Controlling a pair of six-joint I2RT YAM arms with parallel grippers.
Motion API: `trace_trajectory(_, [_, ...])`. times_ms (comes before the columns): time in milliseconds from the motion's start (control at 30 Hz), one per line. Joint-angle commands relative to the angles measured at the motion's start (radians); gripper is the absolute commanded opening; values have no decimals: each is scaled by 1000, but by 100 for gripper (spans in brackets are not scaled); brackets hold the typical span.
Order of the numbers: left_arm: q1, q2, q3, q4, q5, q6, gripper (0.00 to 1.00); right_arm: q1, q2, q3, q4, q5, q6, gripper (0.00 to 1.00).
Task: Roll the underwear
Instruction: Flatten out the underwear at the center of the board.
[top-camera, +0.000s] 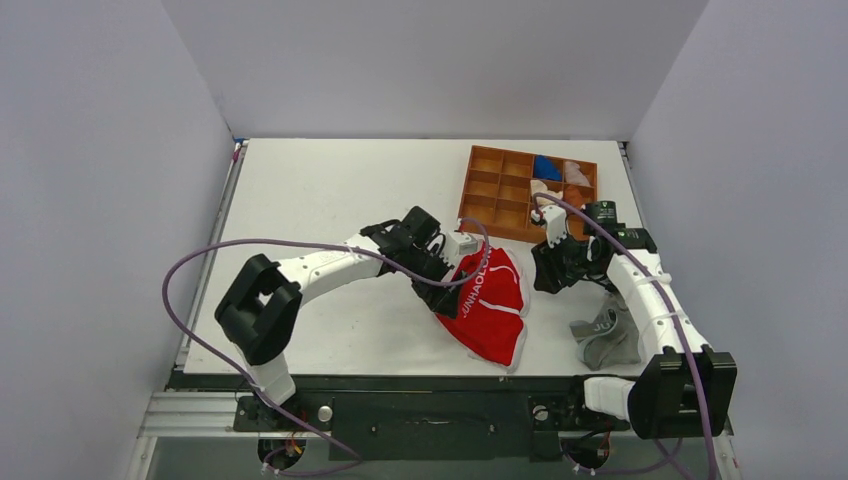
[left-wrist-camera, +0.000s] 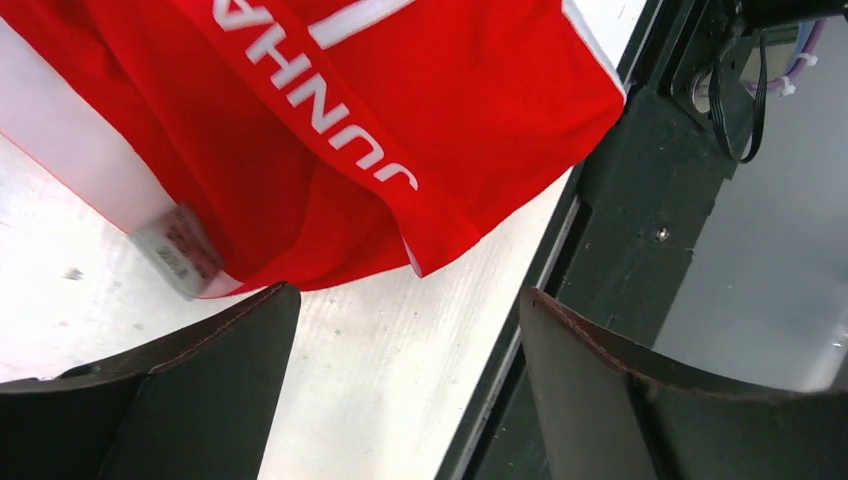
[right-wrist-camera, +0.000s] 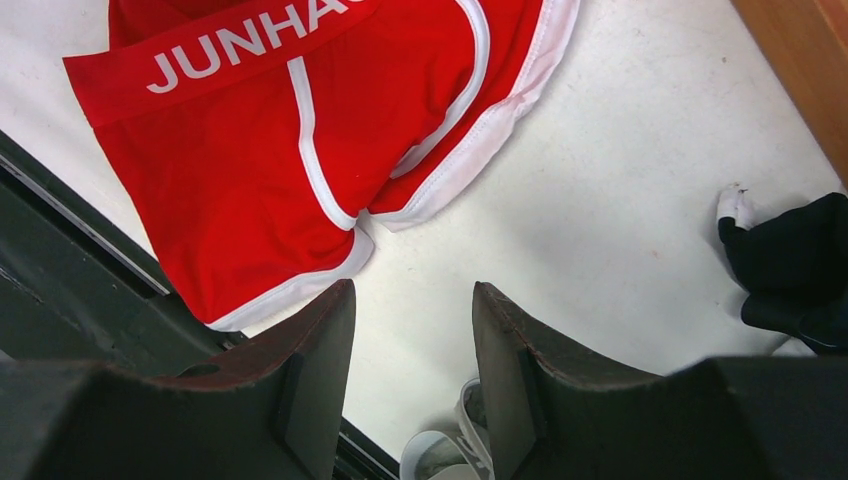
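Note:
The red underwear lies flat near the table's front edge, its white-lettered waistband facing up. My left gripper hovers at the garment's left edge. In the left wrist view that gripper is open over bare table, the red fabric just beyond the tips and a label at its hem. My right gripper hangs to the right of the garment. In the right wrist view it is open with nothing between its fingers, close to the white-trimmed leg hem.
A wooden compartment tray with small rolled items stands at the back right. A grey garment lies at the right front beneath the right arm. A black garment lies right of the right gripper. The table's front edge runs close by.

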Motion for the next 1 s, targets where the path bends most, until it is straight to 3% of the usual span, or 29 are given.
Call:
trace_trajectory(0, [-11, 56, 46, -77, 57, -118, 76, -11, -31, -32, 50, -38, 7, 43])
trace_trajectory(300, [-34, 147, 109, -78, 121, -178, 67, -13, -33, -43, 71, -49, 18, 43])
trace_trajectory(600, [-45, 258, 172, -65, 168, -240, 47, -15, -49, -47, 73, -53, 17, 43])
trace_trajectory(667, [-49, 271, 181, -72, 176, -240, 36, -15, -51, -47, 73, -53, 18, 42])
trace_trajectory(700, [-49, 274, 185, -77, 190, -235, 20, -16, -52, -47, 73, -54, 18, 43])
trace_trajectory(767, [-46, 260, 216, -106, 196, -217, 2, -15, -59, -47, 70, -57, 19, 43])
trace_trajectory(867, [-14, 202, 228, -102, 251, -213, 0, -15, -70, -40, 58, -69, 7, 43])
trace_trajectory(967, [65, 91, 220, 0, 317, -294, 0, -15, -67, -22, 35, -96, -15, 42])
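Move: The near-left corner of the red underwear's lettered waistband lies about 3 cm back, 3 cm right and 6 cm below the open left hand. The underwear's middle is some 8 cm to the hand's right, 2 cm back and 7 cm below. The wooden box is centred roughly 28 cm ahead and 19 cm right, the grey socks about 7 cm back and 33 cm right. From the right hand, that corner is about 18 cm left, 5 cm back and 9 cm below. The left hand dips about 5 cm towards the waistband's near-left corner, drawing back and easing to the right by some 3 cm each, while its fingertips swing back towards the base by nearly 25 degrees. Its wide-open fingers narrow on the way and shut at the lowest point, pinching the band's end by the first letter of the print, and the hand then starts up again by about 2 cm. ##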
